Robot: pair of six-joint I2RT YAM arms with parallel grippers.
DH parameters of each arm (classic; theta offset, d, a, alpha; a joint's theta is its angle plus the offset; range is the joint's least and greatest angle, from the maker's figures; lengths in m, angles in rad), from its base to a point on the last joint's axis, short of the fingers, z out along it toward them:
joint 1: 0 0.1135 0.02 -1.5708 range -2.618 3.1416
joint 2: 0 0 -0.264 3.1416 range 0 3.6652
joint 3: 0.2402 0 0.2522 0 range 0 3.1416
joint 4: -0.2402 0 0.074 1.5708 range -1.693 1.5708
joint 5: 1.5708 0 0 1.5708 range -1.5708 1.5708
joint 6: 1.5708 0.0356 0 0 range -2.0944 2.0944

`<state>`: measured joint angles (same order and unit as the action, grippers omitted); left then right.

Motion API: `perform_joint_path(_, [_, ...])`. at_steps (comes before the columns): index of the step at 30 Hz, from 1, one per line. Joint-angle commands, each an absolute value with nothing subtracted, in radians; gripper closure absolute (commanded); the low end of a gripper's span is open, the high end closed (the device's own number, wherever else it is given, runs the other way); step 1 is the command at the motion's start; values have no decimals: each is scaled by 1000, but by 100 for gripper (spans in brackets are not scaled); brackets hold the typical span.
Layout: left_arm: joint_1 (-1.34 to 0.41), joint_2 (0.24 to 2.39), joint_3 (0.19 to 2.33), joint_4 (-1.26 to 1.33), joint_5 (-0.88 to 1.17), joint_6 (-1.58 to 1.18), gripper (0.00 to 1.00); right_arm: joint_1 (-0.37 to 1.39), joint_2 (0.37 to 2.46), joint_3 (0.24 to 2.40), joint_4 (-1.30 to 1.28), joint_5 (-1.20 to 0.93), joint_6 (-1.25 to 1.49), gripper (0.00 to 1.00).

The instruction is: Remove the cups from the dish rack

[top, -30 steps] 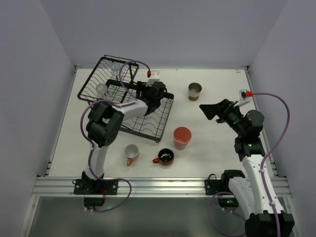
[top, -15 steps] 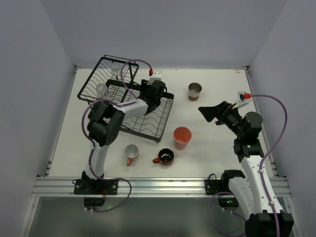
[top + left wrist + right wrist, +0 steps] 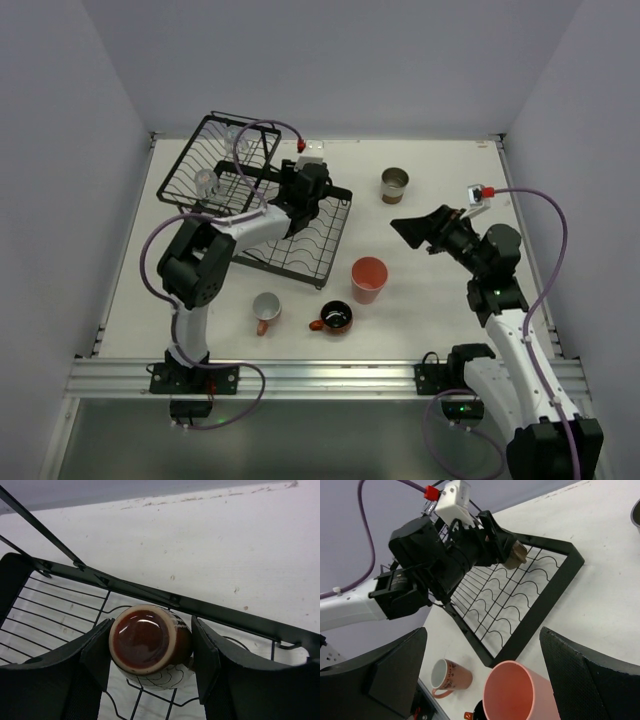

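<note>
My left gripper (image 3: 312, 200) reaches over the flat grid part of the black wire dish rack (image 3: 330, 255). Its jaws are shut on a cream-and-brown cup (image 3: 150, 645) with a glossy brown base, one pad on each side. The right wrist view shows that cup (image 3: 517, 555) at the left gripper's tips, over the rack (image 3: 540, 610). Two clear glasses (image 3: 205, 182) (image 3: 234, 137) sit in the tilted basket section. My right gripper (image 3: 408, 228) hangs open above the table, right of the rack. A salmon-pink tumbler (image 3: 520, 695) stands below its wide-open jaws.
On the table stand the salmon-pink tumbler (image 3: 368, 279), a pink handled mug (image 3: 266, 310), an orange-red mug with a dark inside (image 3: 335, 318) and a small brown cup (image 3: 394, 184) at the back. Grey walls close in the table on three sides.
My left gripper's jaws have closed onto the cream-and-brown cup and its elbow has swung left. The right gripper has drifted a little to the left, still open.
</note>
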<state>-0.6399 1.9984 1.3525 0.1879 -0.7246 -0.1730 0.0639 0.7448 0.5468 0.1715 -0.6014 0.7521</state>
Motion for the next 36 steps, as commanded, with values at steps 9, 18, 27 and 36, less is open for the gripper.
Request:
perform_joint_path(9, [-725, 1776, 1278, 337, -686, -201, 71, 115, 819, 496, 320, -542, 860, 3])
perform_joint_path(18, [-807, 1539, 1168, 386, -549, -339, 71, 138, 835, 465, 426, -408, 1058, 2])
perform_joint_path(27, [-808, 1281, 956, 560, -168, -595, 71, 167, 916, 456, 690, -489, 1252, 3])
perform_joint_path(36, [-810, 1239, 874, 693, 27, -752, 71, 256, 980, 468, 910, -584, 1390, 7])
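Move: The left hand already holds the brown cup over the dish rack's lower tray, whose middle lies about 11 cm back, 9 cm left and 9 cm below. The waiting right gripper is some 22 cm back, 23 cm right and 14 cm above it. From the right hand the brown cup is 22 cm ahead, 23 cm left, 14 cm down; the pink cup 5 cm back, 6 cm left, 19 cm down; the grey cup 20 cm ahead, 2 cm right, 21 cm down. Keeping its pinch on the brown cup, the left hand carries it up and back out of the rack, then on towards the right gripper: about 20 cm each of rise and draw-back and 10 cm right, rolling its right side up and swinging some 40 degrees clockwise. The right hand, fingers staying open, dips, then rises and shifts about 5 cm left towards the cup, rolling its left side up. ##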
